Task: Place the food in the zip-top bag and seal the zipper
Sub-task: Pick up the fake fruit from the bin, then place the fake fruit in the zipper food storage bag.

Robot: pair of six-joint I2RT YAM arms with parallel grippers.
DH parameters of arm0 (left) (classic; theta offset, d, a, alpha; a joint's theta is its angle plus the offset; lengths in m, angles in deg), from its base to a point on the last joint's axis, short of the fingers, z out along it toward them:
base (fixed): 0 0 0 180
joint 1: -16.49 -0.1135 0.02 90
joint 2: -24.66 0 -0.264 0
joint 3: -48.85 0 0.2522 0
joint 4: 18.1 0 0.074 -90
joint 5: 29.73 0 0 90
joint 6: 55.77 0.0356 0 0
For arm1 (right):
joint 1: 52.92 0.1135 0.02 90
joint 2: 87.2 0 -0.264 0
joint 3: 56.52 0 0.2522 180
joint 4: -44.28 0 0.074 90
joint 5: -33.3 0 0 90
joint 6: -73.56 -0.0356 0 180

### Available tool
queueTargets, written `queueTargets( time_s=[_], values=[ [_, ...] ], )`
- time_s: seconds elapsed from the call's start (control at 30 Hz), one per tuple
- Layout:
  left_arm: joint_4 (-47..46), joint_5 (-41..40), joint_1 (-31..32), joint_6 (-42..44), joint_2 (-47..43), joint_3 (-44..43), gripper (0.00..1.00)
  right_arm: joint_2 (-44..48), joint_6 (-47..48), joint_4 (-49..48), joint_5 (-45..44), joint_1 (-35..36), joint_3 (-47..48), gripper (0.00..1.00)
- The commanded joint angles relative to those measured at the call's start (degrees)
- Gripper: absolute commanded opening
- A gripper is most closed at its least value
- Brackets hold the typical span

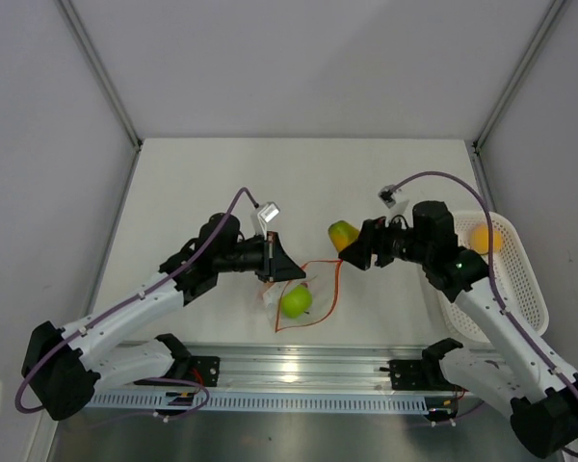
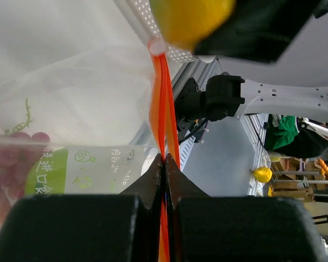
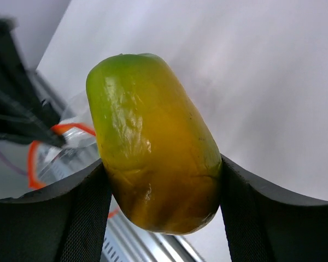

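The clear zip-top bag (image 1: 303, 294) lies near the front middle, its orange-red zipper (image 1: 320, 263) looped open. A lime green fruit (image 1: 296, 302) sits inside it. My left gripper (image 1: 287, 271) is shut on the zipper strip (image 2: 163, 109) and holds the mouth up. My right gripper (image 1: 350, 244) is shut on a yellow-green fruit (image 1: 342, 233), held in the air just right of the bag's mouth. That fruit fills the right wrist view (image 3: 153, 142) and shows blurred in the left wrist view (image 2: 188, 19). Dark red fruit (image 2: 13, 158) is printed on the bag.
A white mesh basket (image 1: 496, 289) stands at the right edge with a yellow-orange fruit (image 1: 484, 238) in it. A metal rail (image 1: 289, 364) runs along the table's front edge. Grey walls enclose the table on three sides.
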Motion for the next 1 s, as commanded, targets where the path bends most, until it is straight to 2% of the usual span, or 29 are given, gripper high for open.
queueTargets(
  time_s=[0.0, 0.17, 0.4, 0.63, 0.83, 0.9, 0.97],
  values=[
    [-2.0, 0.1, -0.3, -1.1, -1.9, 0.2, 0.01, 1.6, -3.3, -2.3, 1.5, 8.5, 3.3, 0.08],
    [-0.5, -0.1, -0.3, -0.4, -2.6, -0.2, 0.01, 1.8, -2.7, 1.0, -5.6, 22.2, 4.9, 0.04],
    [-0.6, -0.2, -0.3, -0.3, -2.4, 0.0, 0.00, 1.2, -1.6, 3.7, -12.7, 34.3, 4.3, 0.03],
    [0.5, -0.6, -0.3, 0.1, -3.1, -0.6, 0.01, -1.8, -1.3, 7.1, -17.2, 39.2, 4.7, 0.01],
    [1.0, -0.9, -0.3, 0.2, -3.5, -0.9, 0.01, -4.8, -1.9, 9.5, -21.1, 40.3, 5.1, 0.04],
    [0.9, -0.8, -0.3, 0.2, -3.4, -0.8, 0.01, -6.6, -2.5, 10.7, -22.9, 40.3, 6.1, 0.06],
    [0.7, -0.7, -0.2, 0.1, -3.3, -0.7, 0.00, -8.0, -3.2, 10.7, -24.1, 40.4, 6.9, 0.14]
  ],
)
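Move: Standing about 11 cm back and 8 cm to the left of the right hand, which already holds the mango, is the middle of the bag's open mouth, some 6 cm lower. The green apple lies inside, roughly 10 cm back, 12 cm left and 14 cm below that hand; the left gripper's tips are about 6 cm back and 11 cm left, nearly level. From the left hand, the mouth's middle is some 5 cm back, 3 cm right and 5 cm below. Swinging back about 13 cm and left 9 cm, the right hand carries the mango to the orange-rimmed mouth of the bag, turning some 25 degrees counter-clockwise. Only then does it sink about 7 cm, tipping its fingers downward and keeping its grip, beside the left gripper, which stays put with the rim still pinched. ##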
